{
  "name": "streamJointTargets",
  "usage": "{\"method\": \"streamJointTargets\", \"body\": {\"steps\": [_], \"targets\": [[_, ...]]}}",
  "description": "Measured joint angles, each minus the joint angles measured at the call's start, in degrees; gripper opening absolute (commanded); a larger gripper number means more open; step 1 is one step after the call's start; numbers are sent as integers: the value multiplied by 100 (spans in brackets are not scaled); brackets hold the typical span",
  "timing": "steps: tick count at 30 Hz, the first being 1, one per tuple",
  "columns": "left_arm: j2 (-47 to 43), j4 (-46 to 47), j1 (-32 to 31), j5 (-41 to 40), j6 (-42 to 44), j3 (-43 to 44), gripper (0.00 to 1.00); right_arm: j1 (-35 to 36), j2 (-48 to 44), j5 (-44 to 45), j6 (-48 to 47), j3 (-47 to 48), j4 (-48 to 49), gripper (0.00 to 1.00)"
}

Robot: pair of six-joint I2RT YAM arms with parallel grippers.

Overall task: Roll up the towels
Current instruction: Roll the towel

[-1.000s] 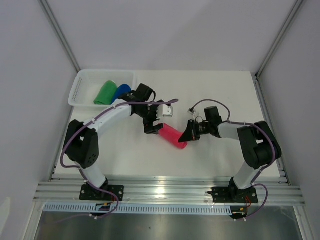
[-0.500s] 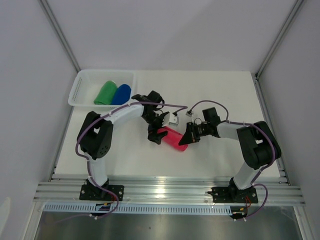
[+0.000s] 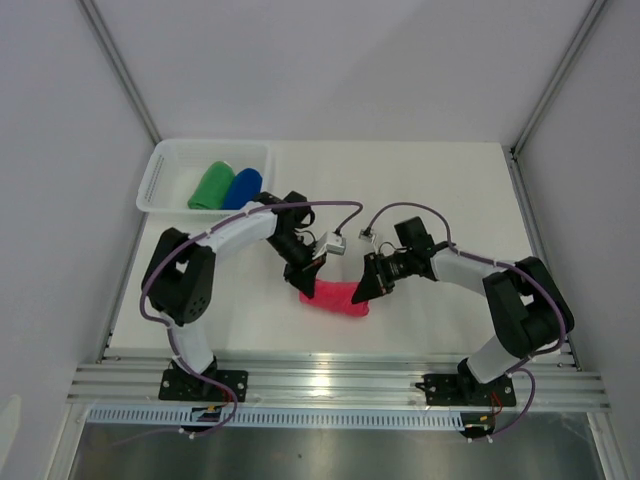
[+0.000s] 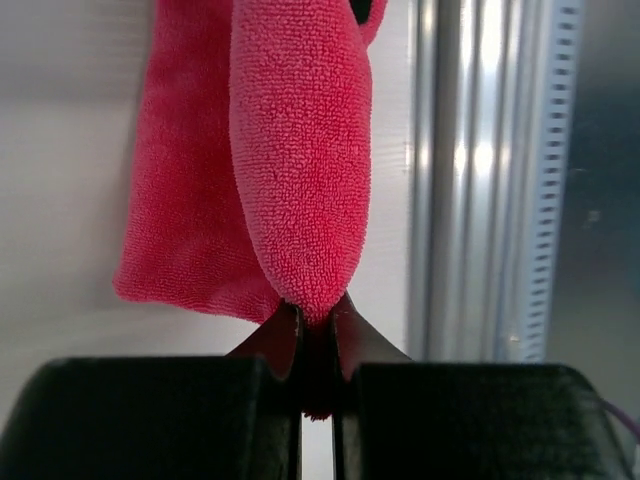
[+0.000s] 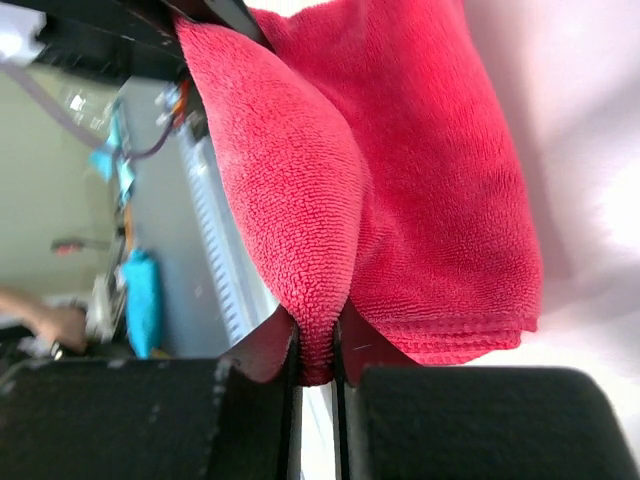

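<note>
The pink-red towel (image 3: 338, 298) hangs in a sagging fold between my two grippers near the table's front middle. My left gripper (image 3: 308, 283) is shut on its left end; in the left wrist view the towel (image 4: 300, 160) bulges out from the pinched fingertips (image 4: 352, 338). My right gripper (image 3: 365, 288) is shut on the right end, and the right wrist view has the cloth (image 5: 400, 170) squeezed between its jaws. The green towel (image 3: 211, 186) and the blue towel (image 3: 243, 187) lie rolled in the white basket (image 3: 160, 175).
The white mesh basket stands at the table's back left. An aluminium rail (image 3: 340, 382) runs along the near edge, just in front of the held towel. White walls enclose the table on three sides.
My left gripper has closed on the pink-red towel's left end. Both grippers moved toward the front edge, and the towel went from hanging from my right gripper alone to hanging between both.
</note>
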Motion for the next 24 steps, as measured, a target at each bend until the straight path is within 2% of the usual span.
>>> {"method": "streamJointTargets", "body": {"steps": [3, 7, 11, 12, 14, 15, 16, 17, 18, 24], "targets": [[-293, -439, -2, 297, -122, -249, 16, 229, -199, -192, -13, -11, -195, 0], [-496, -505, 7, 505, -505, -501, 22, 299, -214, -286, 142, -129, -153, 0], [-223, -361, 17, 485, -903, -496, 30, 284, 164, -214, 275, -168, -131, 0], [-83, -302, 28, 455, -997, -494, 38, 278, 234, -179, 297, -201, -133, 0], [101, -219, 55, 358, -1161, -494, 44, 264, 297, -122, 350, -289, -111, 0], [170, -168, 81, 289, -1272, -494, 52, 256, 308, -90, 404, -339, -90, 0], [212, -127, 118, 208, -1349, -494, 67, 251, 317, -68, 457, -380, -52, 0], [236, -79, 162, 131, -1449, -490, 97, 245, 330, -39, 533, -398, -22, 0], [240, -42, 216, 46, -1528, -472, 100, 240, 345, -24, 584, -400, 24, 0], [173, 90, 527, -267, -1803, -31, 99, 111, 592, 17, 817, -387, 232, 0]]}}
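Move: Both hands already grip the ends of the half-rolled red towel just above the table: its middle is about 7 cm to the left hand's right, 2 cm back and 3 cm lower. From the right hand it is some 6 cm to the left, 1 cm back and 3 cm lower. The table's near edge runs about 14 cm back from the left hand and 6 cm lower; the white basket's middle is roughly 30 cm ahead of that hand, 28 cm left and 5 cm below. Both hands draw the red towel back towards the robot while rising slightly, the left by about 4.5 cm and the right by some 3 cm, then lower it; the right keeps its pinch on the towel's right end, sinking about 5 cm from its high point and tipping some 15 degrees. The left spreads its fingers wide as it sinks, lets go of the left end, then moves forward away from it by about 6 cm, its wrist turning counter-clockwise. ##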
